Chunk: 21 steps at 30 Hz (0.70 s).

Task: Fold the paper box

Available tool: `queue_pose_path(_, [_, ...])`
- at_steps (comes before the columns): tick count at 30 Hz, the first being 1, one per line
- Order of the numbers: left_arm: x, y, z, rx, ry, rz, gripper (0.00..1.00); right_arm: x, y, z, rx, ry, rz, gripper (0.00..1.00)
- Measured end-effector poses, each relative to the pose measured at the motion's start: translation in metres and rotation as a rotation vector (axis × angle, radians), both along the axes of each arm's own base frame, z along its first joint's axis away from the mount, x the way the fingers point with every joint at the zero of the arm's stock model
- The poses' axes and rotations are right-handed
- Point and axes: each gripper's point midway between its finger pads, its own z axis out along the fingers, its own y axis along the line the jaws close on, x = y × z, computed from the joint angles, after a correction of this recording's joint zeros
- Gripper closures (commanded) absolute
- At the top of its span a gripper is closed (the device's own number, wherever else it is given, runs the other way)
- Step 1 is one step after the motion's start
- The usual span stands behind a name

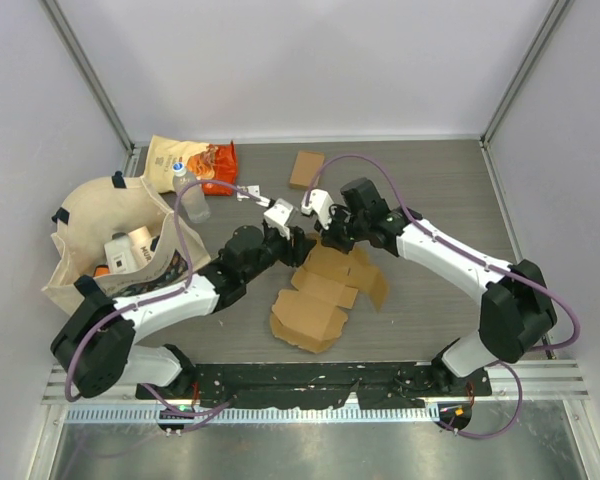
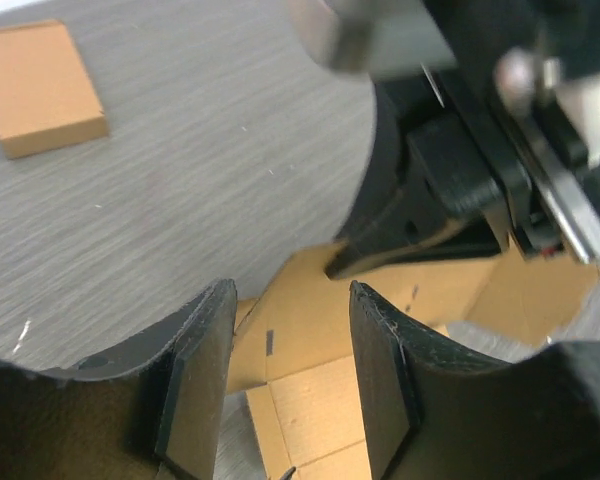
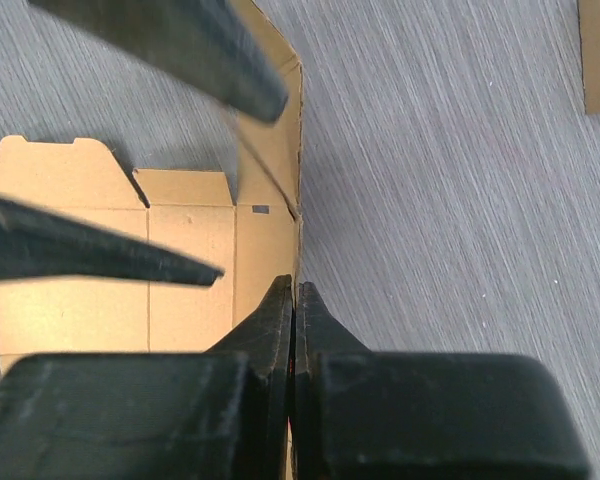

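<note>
The paper box lies mostly unfolded, a brown cardboard sheet with creased panels and flaps, in the middle of the table. My right gripper is at its far edge, shut on a raised side flap. In the right wrist view the thin flap edge runs straight into the pinched right gripper, with the paper box to its left. My left gripper hovers just beside it over the same corner. In the left wrist view the left gripper is open, with only paper box panels below the gap.
A small folded cardboard box lies at the back of the table. At the left are a beige tote bag with items inside, an orange snack bag and a clear bottle. White walls enclose the table.
</note>
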Motion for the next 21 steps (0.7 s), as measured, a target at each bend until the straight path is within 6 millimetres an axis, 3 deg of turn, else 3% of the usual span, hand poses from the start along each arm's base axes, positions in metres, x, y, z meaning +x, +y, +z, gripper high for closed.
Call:
queue_pose_path(4, [-0.007,-0.010,-0.020,0.065,0.029,-0.091,0.54,0.003,0.001,0.001,0.013,0.017,0.033,0.99])
queue_pose_path(7, [-0.011,-0.012,-0.028,0.090,0.039,-0.126,0.66,0.004,0.002,0.004,0.025,0.018,0.050,0.99])
queue_pose_path(11, [-0.008,-0.013,-0.034,0.120,0.046,-0.130,0.69,0.004,0.004,0.004,0.032,0.023,0.062,0.99])
queue_pose_path(16, [0.008,-0.008,-0.032,0.144,0.039,-0.051,0.92,0.007,0.001,0.002,0.029,0.032,0.045,0.97])
queue_pose_path(18, [0.017,-0.005,-0.030,0.153,0.026,-0.005,0.99,0.010,0.000,0.004,0.031,0.029,0.020,0.86])
queue_pose_path(19, [0.020,-0.006,-0.028,0.153,0.018,0.012,1.00,0.013,0.000,0.005,0.032,0.022,0.004,0.70])
queue_pose_path(21, [0.025,-0.005,-0.026,0.163,-0.003,0.045,1.00,0.020,-0.001,0.008,0.037,0.020,-0.056,0.56])
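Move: Ahead of the open left hand, about 3 cm out, 1 cm to its right and 3 cm below, is the left corner of the paper box's raised wall. The shut right hand pinches that wall's edge, and the corner lies some 4 cm left and 2 cm ahead of it at much the same height. From the left hand, the box's near panel lies about 16 cm back, 1 cm right, and the small box some 20 cm ahead, 1 cm right, both roughly 11 cm below. Dipping about 3.5 cm with a slight swing back and to the right, the left hand then reaches some 3.5 cm forward to the corner of the raised wall, rolling its left side up about 10 degrees and closing until it pinches the cardboard. The right hand keeps its pinch on the wall's edge, edges about 2 cm forward, and starts to open only at the end. ##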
